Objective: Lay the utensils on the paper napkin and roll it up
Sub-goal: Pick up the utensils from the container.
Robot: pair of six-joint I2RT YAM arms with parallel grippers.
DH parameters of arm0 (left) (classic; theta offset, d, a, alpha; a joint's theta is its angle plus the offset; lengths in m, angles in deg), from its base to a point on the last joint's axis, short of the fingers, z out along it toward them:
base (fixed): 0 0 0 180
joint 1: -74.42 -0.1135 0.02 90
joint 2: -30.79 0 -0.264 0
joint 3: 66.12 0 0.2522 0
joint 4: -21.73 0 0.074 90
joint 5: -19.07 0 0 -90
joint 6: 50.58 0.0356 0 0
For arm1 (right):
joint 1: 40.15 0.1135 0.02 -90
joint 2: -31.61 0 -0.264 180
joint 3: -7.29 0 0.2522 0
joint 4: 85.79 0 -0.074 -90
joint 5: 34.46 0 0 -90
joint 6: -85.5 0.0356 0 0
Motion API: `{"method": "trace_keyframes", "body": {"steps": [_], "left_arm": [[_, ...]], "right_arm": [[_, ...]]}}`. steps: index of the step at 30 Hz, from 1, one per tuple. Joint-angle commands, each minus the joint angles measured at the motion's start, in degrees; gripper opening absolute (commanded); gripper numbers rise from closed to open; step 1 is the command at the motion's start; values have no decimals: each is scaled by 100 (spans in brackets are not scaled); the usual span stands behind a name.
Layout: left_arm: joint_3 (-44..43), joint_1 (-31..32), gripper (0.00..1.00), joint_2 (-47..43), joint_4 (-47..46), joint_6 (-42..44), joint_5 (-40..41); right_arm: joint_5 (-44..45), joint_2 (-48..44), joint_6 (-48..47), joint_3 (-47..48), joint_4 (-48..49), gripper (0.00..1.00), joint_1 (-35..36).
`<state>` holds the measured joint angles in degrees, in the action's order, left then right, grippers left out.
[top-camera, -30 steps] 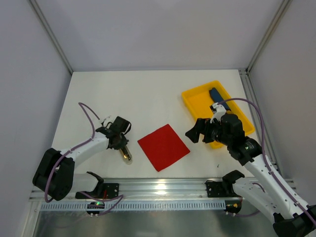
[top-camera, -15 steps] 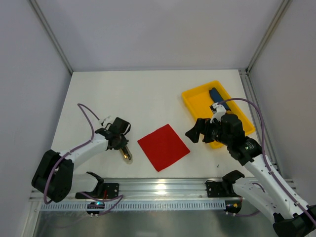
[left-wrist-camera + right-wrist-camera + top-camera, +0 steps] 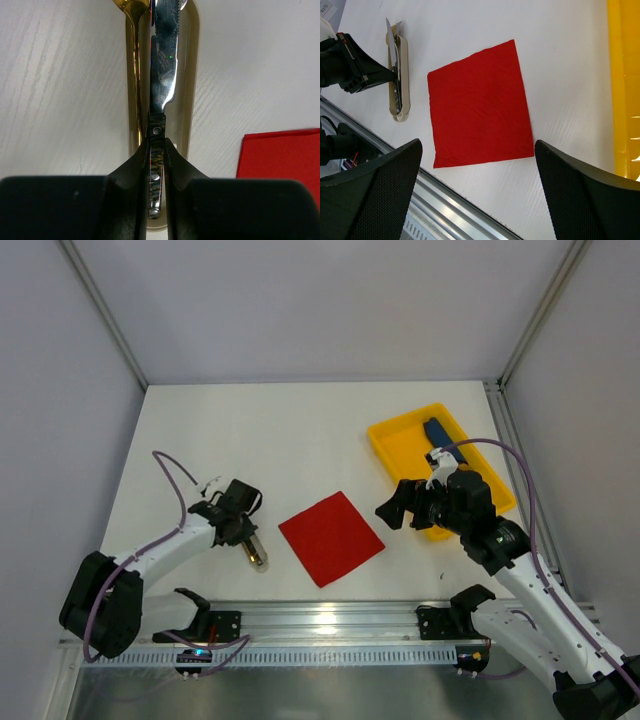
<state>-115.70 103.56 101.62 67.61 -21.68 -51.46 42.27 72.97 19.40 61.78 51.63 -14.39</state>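
The red paper napkin [image 3: 331, 537] lies flat on the table between the arms. To its left a pale beige sleeve [image 3: 256, 553] holds the utensils. In the left wrist view a gold spoon [image 3: 131, 75] lies in the sleeve [image 3: 187, 100], and beside it a knife with a shiny serrated blade [image 3: 162, 75] has its flat side facing up. My left gripper [image 3: 156, 145] is shut on the knife's dark riveted handle. My right gripper [image 3: 395, 502] hovers wide open to the right of the napkin [image 3: 480, 102], with nothing between its fingers [image 3: 380, 195].
A yellow tray [image 3: 385, 455] sits at the back right with a dark-blue oblong item [image 3: 437, 430] in it, partly under my right arm. The metal rail [image 3: 455, 220] runs along the table's near edge, just below the napkin.
My left arm and its cable shifted slightly to the left while the gripper stayed at the sleeve. The right arm has not moved.
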Motion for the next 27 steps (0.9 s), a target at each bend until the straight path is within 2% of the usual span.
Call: {"method": "trace_keyframes", "body": {"steps": [1, 8, 14, 19, 27], "left_arm": [[-84, 12, 0, -288, 216, 2, 286], [-321, 12, 0, -534, 427, 63, 365], [-558, 12, 0, -728, 585, -95, 120], [-751, 21, 0, -860, 550, -376, -118], [-892, 302, 0, -1150, 602, -1166, 75]], "right_arm": [[-34, 3, -43, 172, 122, 97, -1], [-43, 3, -8, 190, 140, 97, -9], [-69, 12, 18, 207, 148, 97, -9], [-131, 38, 79, 251, 192, 97, -9], [-140, 38, 167, 295, 175, 97, -9]]}}
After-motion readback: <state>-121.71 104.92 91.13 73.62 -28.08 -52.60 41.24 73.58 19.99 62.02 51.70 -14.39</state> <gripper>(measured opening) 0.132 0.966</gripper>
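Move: About 20 cm to the right of the left hand, level with it and some 2 cm lower, lies the middle of the red napkin; the hand already grips the knife by its handle. The long container is directly beneath the fingers, its middle about 1 cm below them, and the gold spoon in it lies some 2 cm left and 2 cm ahead. From the right hand the napkin is about 12 cm left, 2 cm ahead and 18 cm down. Lifting the knife out of the container, the left hand rises about 7 cm, slowly at first and then faster, keeping its closed grip on the handle. Over the last part it also shifts roughly 2 cm to the right, to the napkin side of the container, while the fingertips tip up and the hand's right side rises, each by some 10 degrees. ##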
